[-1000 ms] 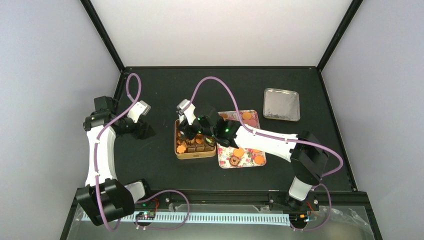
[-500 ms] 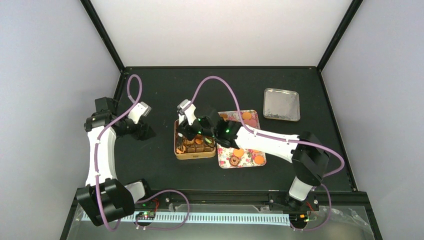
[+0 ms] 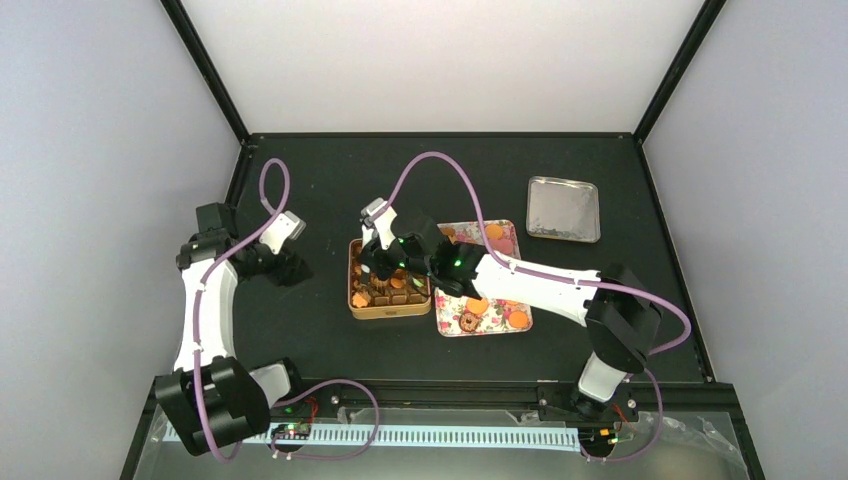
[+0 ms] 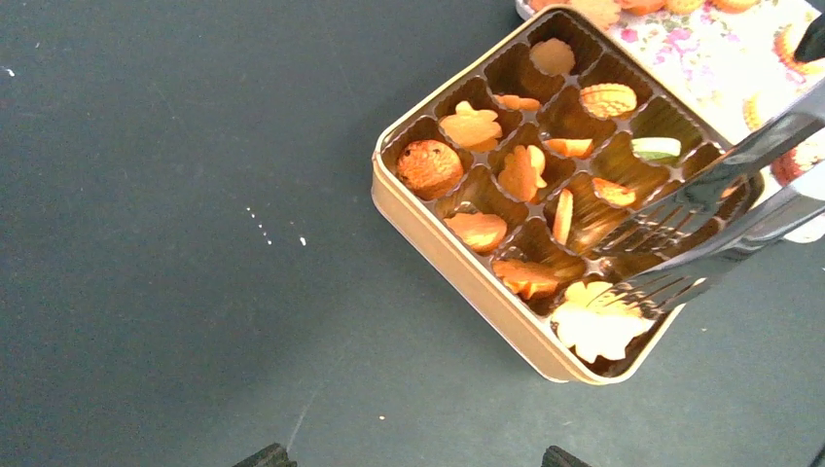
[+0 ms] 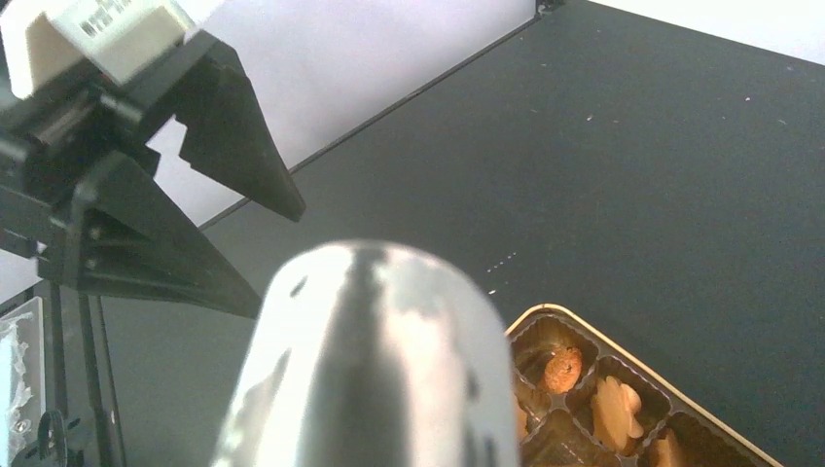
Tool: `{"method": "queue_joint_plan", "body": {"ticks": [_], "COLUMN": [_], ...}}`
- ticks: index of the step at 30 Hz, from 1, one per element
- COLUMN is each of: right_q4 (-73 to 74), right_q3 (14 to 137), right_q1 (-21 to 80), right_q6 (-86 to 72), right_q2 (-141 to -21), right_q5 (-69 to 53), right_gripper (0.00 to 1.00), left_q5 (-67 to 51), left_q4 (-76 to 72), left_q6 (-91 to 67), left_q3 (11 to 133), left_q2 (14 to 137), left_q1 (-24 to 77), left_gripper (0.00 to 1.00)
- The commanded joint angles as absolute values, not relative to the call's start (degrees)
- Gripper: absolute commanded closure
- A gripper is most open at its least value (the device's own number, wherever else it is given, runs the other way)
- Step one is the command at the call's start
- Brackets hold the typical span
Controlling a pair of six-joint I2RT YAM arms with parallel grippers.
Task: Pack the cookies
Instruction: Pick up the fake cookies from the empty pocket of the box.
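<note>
A square gold tin with brown paper cups holds several orange cookies, a green one and a pale flower-shaped one in its near corner. My right gripper hangs over the tin, shut on metal tongs. The tong tips stand slightly apart just above the pale cookie, with nothing between them. In the right wrist view the tongs' rounded end fills the frame and hides the fingers. My left gripper is open and empty over bare table left of the tin.
A floral tray with more cookies lies right of the tin, under the right arm. A silver tin lid sits at the back right. A purple cable arcs above the right arm.
The left arm has shifted a little to the right and its cable loop has moved with it. The right gripper with the tongs has barely moved over the tin.
</note>
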State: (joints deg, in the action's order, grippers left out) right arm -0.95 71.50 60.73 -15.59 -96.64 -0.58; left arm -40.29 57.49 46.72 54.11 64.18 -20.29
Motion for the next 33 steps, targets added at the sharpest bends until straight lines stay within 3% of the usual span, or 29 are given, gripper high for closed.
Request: {"method": "queue_joint_plan", "body": {"ticks": [1,15,33], "right_q4": [-4.2,-4.0,-9.2], "right_q3": [71.5,71.7,73.4], "right_q1": [61.0,61.4,61.5], "right_q6": [-17.4,-18.2,-18.9], "right_q2": [-96.9,-97.4,-98.7], "right_q5": [-2.3,-1.7,-5.1], "right_gripper": [0.71,0.73,0.73], "left_q5": [-39.8,-26.8,-19.0], "left_q4": [48.9,31.9,26.2], "left_q6": [44.6,37.7,32.6], "left_q3": [50.0,40.9,40.9], "left_q2": [61.6,65.0,75.7], "left_q1": [-20.2,-7.9,0.5], "left_gripper": [0.32,0.32,0.33]}}
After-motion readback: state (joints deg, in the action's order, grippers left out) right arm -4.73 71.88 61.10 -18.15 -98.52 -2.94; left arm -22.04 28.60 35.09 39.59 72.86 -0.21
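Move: The cookie box's middle lies about 15 cm to the left hand's right, 3 cm ahead and 15 cm below. The round cookie in its far-left pocket is some 9 cm right and 8 cm ahead of that hand, at similar depth. For the right hand, holding the tongs, the flower-shaped cookie in the near-left corner pocket is roughly 5 cm back, 3 cm left and 19 cm down; the cookie tray's middle is about 22 cm right, 3 cm ahead and 20 cm down. Down first, then also to its right and a little forward, the open left hand drops about 10 cm towards the box's left wall, its left side rising some 10 degrees and its fingers staying apart, short of the wall. The right hand keeps hold of the tongs with their tips at the box's near-left corner and eases about 1.5 cm left. ##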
